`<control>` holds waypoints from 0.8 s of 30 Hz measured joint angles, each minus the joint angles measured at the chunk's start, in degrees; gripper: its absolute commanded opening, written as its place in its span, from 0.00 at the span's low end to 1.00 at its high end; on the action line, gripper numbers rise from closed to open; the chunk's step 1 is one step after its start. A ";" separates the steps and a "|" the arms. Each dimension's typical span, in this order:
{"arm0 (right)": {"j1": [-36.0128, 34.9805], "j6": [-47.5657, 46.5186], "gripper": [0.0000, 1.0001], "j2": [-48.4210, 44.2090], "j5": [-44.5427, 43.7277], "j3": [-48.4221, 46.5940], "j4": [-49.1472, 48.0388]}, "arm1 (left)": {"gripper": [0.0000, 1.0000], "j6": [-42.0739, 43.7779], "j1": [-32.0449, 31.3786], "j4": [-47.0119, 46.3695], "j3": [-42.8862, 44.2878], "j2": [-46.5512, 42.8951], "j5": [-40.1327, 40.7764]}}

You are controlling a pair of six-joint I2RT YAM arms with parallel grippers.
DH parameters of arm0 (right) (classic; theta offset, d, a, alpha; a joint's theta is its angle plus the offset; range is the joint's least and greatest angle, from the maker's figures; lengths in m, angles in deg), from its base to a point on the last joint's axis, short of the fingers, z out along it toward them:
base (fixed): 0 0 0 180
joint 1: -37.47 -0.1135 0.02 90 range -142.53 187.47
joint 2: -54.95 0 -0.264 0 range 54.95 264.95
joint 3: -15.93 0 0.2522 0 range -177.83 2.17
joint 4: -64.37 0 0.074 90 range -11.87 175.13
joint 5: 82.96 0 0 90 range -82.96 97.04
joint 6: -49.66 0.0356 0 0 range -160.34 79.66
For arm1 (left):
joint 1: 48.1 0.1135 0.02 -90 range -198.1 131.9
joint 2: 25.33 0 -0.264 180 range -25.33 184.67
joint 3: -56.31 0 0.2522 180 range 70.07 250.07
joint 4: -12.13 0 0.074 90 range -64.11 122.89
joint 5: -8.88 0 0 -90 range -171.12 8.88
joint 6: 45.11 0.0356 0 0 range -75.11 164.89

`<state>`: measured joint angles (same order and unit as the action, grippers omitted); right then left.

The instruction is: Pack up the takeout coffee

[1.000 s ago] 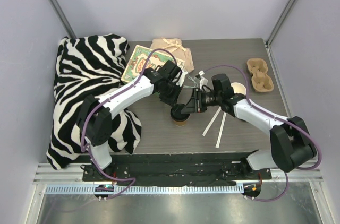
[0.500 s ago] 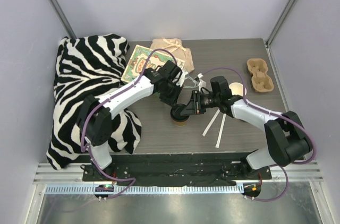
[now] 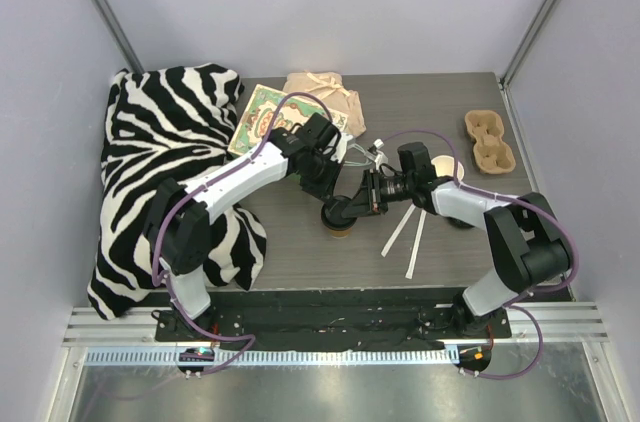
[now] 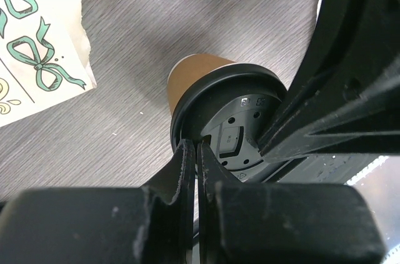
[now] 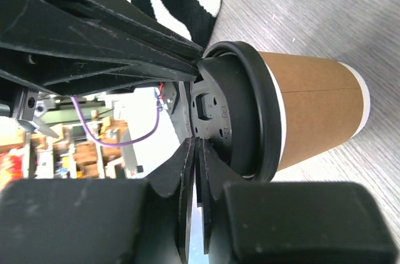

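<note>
The takeout coffee (image 3: 341,226) stands upright on the dark table, a kraft-brown cup (image 5: 319,114) under a black lid (image 4: 232,127). Both grippers sit on top of that lid. My left gripper (image 4: 196,149) is shut with nothing between its fingers, its tips touching the lid's near rim. My right gripper (image 5: 197,146) comes in from the other side, its jaws drawn together and its tips against the lid's top face. In the top view the left gripper (image 3: 328,204) and right gripper (image 3: 352,206) meet over the cup and hide part of it.
A zebra-print cloth (image 3: 160,162) covers the table's left side. A card printed with bows (image 3: 262,120) and a brown paper bag (image 3: 322,97) lie at the back. A cardboard cup carrier (image 3: 489,140), an open cup (image 3: 447,166) and white sticks (image 3: 405,232) are to the right.
The right gripper's jaws have narrowed, and its arm has folded in closer to the cup. The left gripper and the cup have stayed in place.
</note>
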<state>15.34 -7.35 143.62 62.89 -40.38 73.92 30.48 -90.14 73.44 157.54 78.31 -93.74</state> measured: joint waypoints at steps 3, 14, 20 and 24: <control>0.74 1.03 0.13 1.42 1.77 -0.44 -0.07 | 0.05 0.04 0.22 -0.28 -0.28 -0.04 -0.72; 1.70 3.26 0.13 3.74 4.52 -1.07 -0.31 | 0.16 0.11 1.79 -1.22 -1.18 -0.09 -3.80; 1.75 3.13 0.12 4.00 4.72 -1.60 0.79 | 0.37 -0.57 4.76 -3.17 -3.63 -1.07 -9.14; 1.75 2.95 0.12 4.00 4.61 -1.84 1.68 | 0.40 -2.67 8.22 -5.20 -7.17 -4.74 -15.15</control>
<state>17.09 -4.40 147.62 67.50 -42.21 75.60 27.81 -81.92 68.24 150.37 73.56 -108.89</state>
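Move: The black lid on the coffee cup lies under both hands. Its middle is about 3 cm right of and 2 cm back from the left hand, whose shut tips touch its rim; from the right hand it is roughly 3 cm left and 1 cm ahead. Both hands sit about 2 cm above it. From the left hand the paper bag lies some 14 cm ahead and 9 cm left; from the right hand the two white straws lie about 13 cm right and 6 cm back. The left fingertips come off the lid's rim. That hand first hardly moves while its fingers begin to part, then late and quickly backs away up and to the left, about 2 cm, opening to over a third and swinging its fingers some 15 degrees farther towards the right. The nearly shut right fingers keep pressing on the lid's right side, all but still, rolling about 5 degrees. ##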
